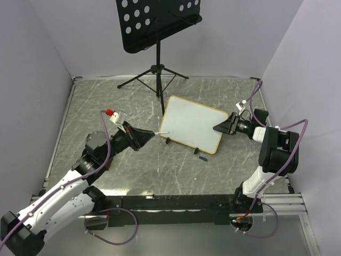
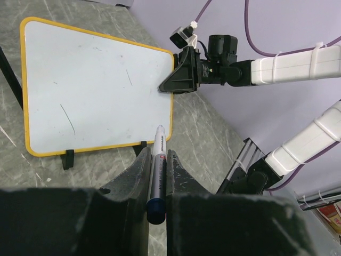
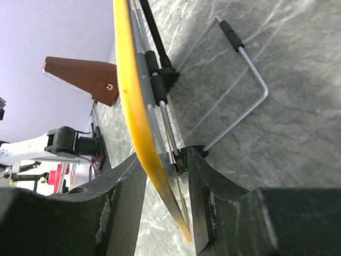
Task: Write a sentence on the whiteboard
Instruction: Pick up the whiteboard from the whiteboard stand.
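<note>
The whiteboard (image 1: 192,124) stands tilted on little black feet mid-table, with a yellow frame. Its white face (image 2: 96,90) bears only two faint thin strokes, and no sentence is in view on it. My left gripper (image 1: 152,134) sits just left of the board, shut on a white marker (image 2: 160,140) with a dark blue end, its tip pointing at the board's lower edge. My right gripper (image 1: 217,128) is at the board's right edge. In the right wrist view its fingers (image 3: 162,157) straddle the yellowish frame edge (image 3: 133,96), open, with gaps on both sides.
A black perforated music stand (image 1: 157,21) rises at the back, its tripod legs (image 1: 154,74) spread on the table just behind the board. A small blue cap (image 1: 202,158) lies in front of the board. A wire prop (image 3: 240,96) juts out behind the board.
</note>
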`<state>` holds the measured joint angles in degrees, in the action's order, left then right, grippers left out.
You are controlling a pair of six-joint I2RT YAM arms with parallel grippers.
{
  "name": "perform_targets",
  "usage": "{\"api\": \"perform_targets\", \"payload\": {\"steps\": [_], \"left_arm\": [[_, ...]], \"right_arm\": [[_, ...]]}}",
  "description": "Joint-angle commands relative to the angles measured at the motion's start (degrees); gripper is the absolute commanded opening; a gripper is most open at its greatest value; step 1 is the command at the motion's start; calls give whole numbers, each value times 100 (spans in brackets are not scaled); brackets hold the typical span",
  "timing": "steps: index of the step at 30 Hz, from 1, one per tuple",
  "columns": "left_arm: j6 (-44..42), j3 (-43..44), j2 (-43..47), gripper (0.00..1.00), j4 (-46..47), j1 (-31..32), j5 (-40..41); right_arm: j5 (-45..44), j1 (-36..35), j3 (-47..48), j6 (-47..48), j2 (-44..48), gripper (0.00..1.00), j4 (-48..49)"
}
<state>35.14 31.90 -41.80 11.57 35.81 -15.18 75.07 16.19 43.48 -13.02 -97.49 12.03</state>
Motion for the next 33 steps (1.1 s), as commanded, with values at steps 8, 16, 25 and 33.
{"api": "perform_targets", "payload": {"steps": [8,16,25,33], "left_arm": [[64,-140,190,1,310,-39,-117],[20,-149,278,1,311,-57,-126],[-7,-26,155,1,354,-92,-205],[-86,229,41,1,372,-136,-152]], "right_arm": [[421,-151,292,133,-86,0,273],[886,-107,240,344,731,0,483],[1414,-81,-182,-1948,1259,0,3461],[1783,-72,-463,-5690,1128,0,7846]]}}
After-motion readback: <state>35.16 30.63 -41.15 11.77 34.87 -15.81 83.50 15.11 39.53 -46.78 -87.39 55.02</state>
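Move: The whiteboard leans on its stand with its right edge already between the right hand's open fingers; the board's middle is about 10 cm left of that hand, 2 cm ahead and a little below. From the right hand, the stand's right clip is some 8 cm left, 8 cm back and 8 cm down, and the blue pen cap is 5 cm left, 12 cm back and 10 cm down. From the left hand, the board is roughly 15 cm ahead, 16 cm right and 17 cm down. Easing barely a centimetre left, the right hand shuts its fingers on the whiteboard's right edge, then lifts the board some 11 cm up off its stand, slowly at first and then faster. On the way up the wrist rolls about 15 to 20 degrees, its forward side rising, and near the end the hand drifts back a couple of centimetres with the grip kept. ##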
